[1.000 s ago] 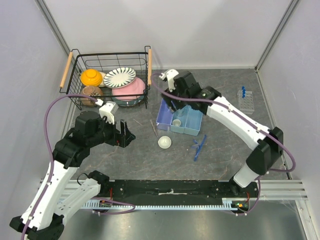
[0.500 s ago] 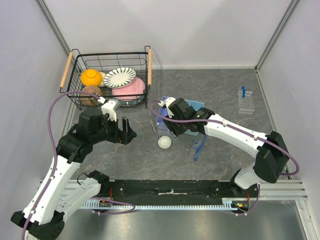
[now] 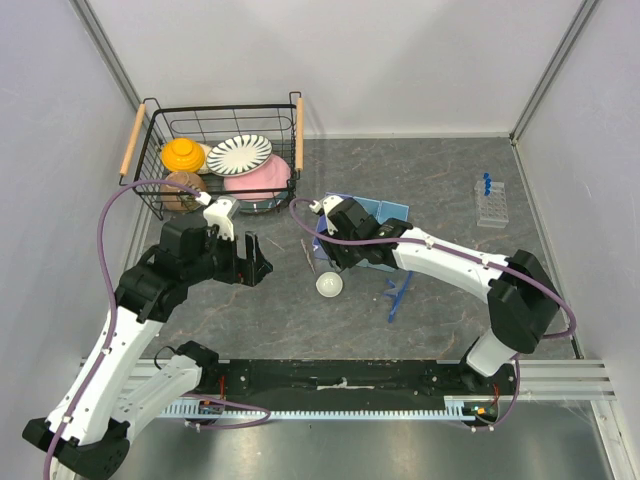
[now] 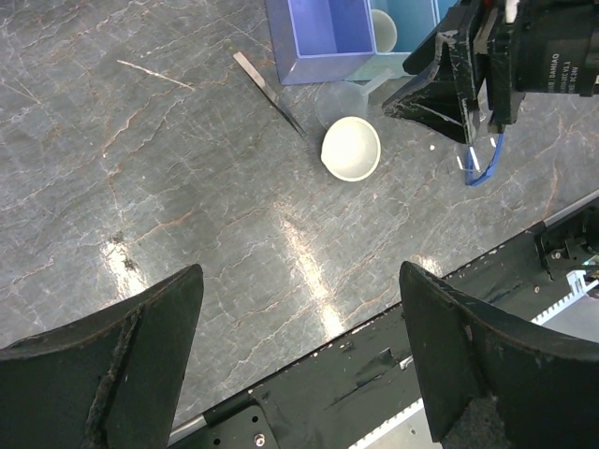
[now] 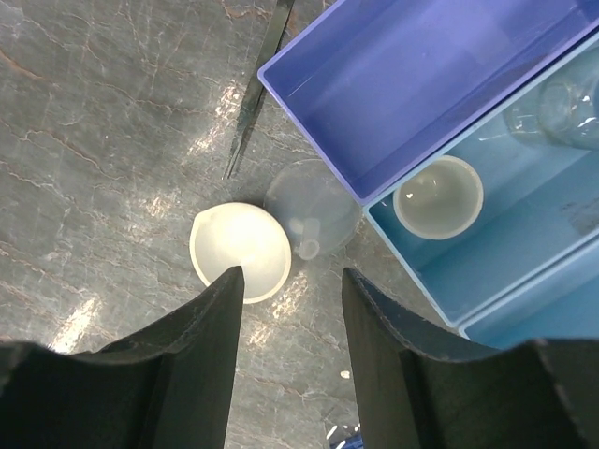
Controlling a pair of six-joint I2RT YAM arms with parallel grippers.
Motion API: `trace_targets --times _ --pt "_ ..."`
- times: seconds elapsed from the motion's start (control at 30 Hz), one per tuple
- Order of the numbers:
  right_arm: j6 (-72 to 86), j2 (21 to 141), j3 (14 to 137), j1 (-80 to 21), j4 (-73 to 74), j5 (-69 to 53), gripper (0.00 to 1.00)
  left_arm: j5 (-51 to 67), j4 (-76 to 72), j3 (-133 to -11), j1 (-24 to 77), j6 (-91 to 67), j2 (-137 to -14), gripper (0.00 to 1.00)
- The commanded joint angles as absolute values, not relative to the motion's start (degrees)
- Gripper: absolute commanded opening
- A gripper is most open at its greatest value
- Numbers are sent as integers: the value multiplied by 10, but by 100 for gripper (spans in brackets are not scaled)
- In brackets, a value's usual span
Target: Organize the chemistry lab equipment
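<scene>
The white dome-shaped dish (image 5: 240, 253) lies mouth up on the grey table, also in the top view as the dish (image 3: 330, 284). My right gripper (image 5: 292, 273) hovers open just above it, its left finger over the dish rim and nothing between the jaws. A clear funnel (image 5: 312, 208) lies against the dish and the purple bin (image 5: 421, 84). The tiny white cup (image 5: 438, 196) sits in the light blue bin (image 5: 487, 271). The thin metal spatula (image 5: 257, 94) lies left of the bins. Blue stick tools (image 3: 397, 293) lie to the right. My left gripper (image 4: 299, 271) hangs open and empty, left of the dish (image 4: 351, 148).
The black wire basket (image 3: 150, 130) with crockery stands at the back left. The clear tube rack (image 3: 491, 205) with blue-capped tubes stands at the far right. The black base rail (image 3: 340, 378) runs along the near edge.
My right arm has swung from above the bins forward and down to the white dish, and its jaws have narrowed. The left arm has shifted slightly right.
</scene>
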State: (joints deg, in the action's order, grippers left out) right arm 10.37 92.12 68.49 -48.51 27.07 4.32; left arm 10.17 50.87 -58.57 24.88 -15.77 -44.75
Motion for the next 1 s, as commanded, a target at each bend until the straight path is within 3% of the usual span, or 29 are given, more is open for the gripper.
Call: trace_targets --times 0.0,0.17,0.97 --pt "112 937 696 -486 237 34 53 87 499 -611 249 -162 -451 92" --pt "108 949 704 -486 233 35 53 83 501 -613 250 -158 -453 92" --pt "98 971 711 -485 221 64 30 76 499 -613 250 -153 -463 92"
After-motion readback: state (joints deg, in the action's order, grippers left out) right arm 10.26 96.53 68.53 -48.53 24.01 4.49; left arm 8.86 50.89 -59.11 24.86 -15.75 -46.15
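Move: The clear funnel, standing mouth down with its stem up, is about 1 cm ahead and 1 cm to the left of the right hand, its middle some 4 cm below. The white bowl is roughly 3 cm back and 2 cm left; the blue organizer's middle is about 7 cm ahead and 5 cm right; a thin metal tool lies some 3 cm ahead and 6 cm left. From the left hand the funnel is about 7 cm ahead, 14 cm right and 15 cm below. The funnel's upright stem is taken between the right fingers: the hand sinks a little over 2 cm onto it, easing about 1 cm forward and to the left, slowing as it gets there. The half-open fingers draw in to about a third open on either side of the stem, the wrist keeping its slant; a firm hold on the stem can't yet be seen. ##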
